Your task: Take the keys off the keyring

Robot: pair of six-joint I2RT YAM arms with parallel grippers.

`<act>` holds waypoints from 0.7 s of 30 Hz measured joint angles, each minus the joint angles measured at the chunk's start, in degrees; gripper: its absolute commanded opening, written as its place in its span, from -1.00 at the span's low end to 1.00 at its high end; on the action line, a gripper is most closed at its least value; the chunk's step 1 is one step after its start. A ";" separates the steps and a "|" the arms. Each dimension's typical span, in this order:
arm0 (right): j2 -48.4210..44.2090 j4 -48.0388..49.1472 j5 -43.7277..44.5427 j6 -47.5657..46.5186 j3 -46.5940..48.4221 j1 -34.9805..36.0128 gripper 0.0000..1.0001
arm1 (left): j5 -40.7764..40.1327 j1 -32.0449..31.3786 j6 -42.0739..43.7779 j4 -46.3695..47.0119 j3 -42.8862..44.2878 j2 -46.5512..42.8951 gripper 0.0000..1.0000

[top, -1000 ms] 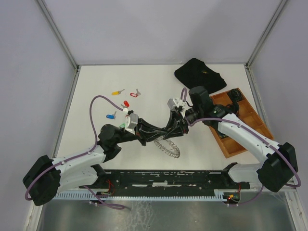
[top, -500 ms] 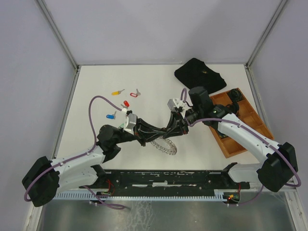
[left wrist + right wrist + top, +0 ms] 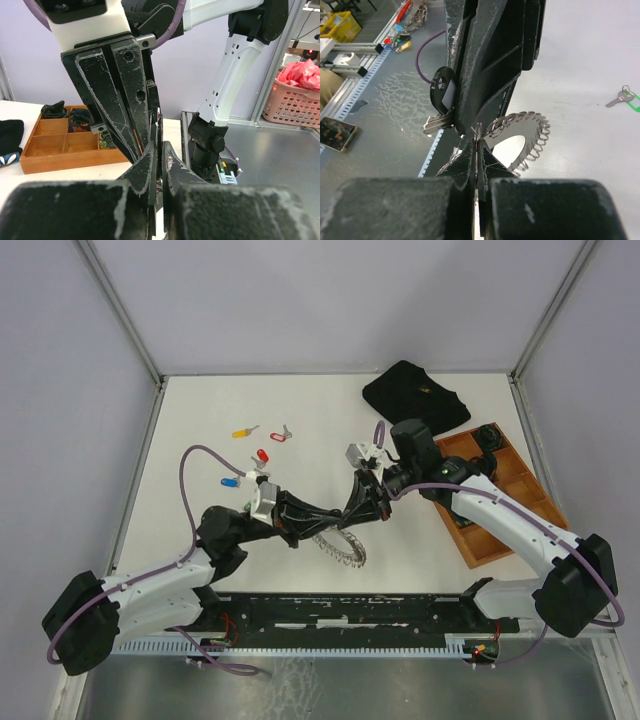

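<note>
The keyring (image 3: 342, 546), a silvery ring fringed with small loops, hangs well above the table between both grippers. My left gripper (image 3: 335, 524) is shut on a black-headed key (image 3: 441, 93) whose silver blade sticks out below. My right gripper (image 3: 476, 143) comes down from the right and is shut on a small loop of the keyring (image 3: 520, 134), tip to tip with the left gripper (image 3: 161, 150). Loose keys lie on the table at back left: yellow (image 3: 240, 431), red (image 3: 263, 455), blue (image 3: 230, 481). A green one (image 3: 626, 98) shows in the right wrist view.
A wooden compartment tray (image 3: 510, 502) with small items sits under the right arm. A black cloth pouch (image 3: 415, 395) lies at the back right. The left arm's purple cable (image 3: 195, 465) loops over the loose keys. A pink basket (image 3: 300, 95) stands off the table.
The right gripper has closed onto the keyring's loop. Both grippers and the keyring have hardly moved.
</note>
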 measured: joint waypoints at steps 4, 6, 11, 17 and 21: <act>1.33 3.08 -0.35 5.92 0.00 0.00 -1.00 | -1.36 0.00 0.07 1.07 -1.66 -1.20 -0.94; 1.90 5.53 -0.33 9.46 -0.11 -0.04 -1.00 | -2.25 0.00 0.09 1.84 -2.62 -1.66 -0.94; 2.10 21.16 0.61 25.33 -4.70 -0.70 -1.00 | -6.40 0.02 0.17 5.81 -6.05 -2.80 -0.94; 3.65 42.64 5.75 47.06 -12.39 -2.08 -1.00 | -13.38 0.02 0.22 10.73 -10.45 -2.78 -0.94; 4.94 53.09 8.57 57.11 -15.21 -2.27 -1.00 | -16.61 0.07 0.22 12.98 -11.39 -2.16 -0.94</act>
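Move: The fingertips nearly meet, with the left hand about 4 cm higher. The big coil-edged keyring hangs about 7 cm below the right hand, 1 cm back and 1 cm left, and some 11 cm under the left. The black-tagged key is 2 cm back of the left fingertips, 1 cm left and 1 cm down. On the table, the green-tagged key lies roughly 13 cm ahead of the right hand, 24 cm left and 22 cm below. The right fingers keep their pinch at the top of the keyring and the left fingers keep hold by the black-tagged key, as both hands carry them forward and left, about 5 cm each. The right goes mainly forward, rolling and swinging clockwise some 30 degrees; the left goes more to its left, sinks slightly and swings counter-clockwise about 15 degrees. Both grippers stay shut. ##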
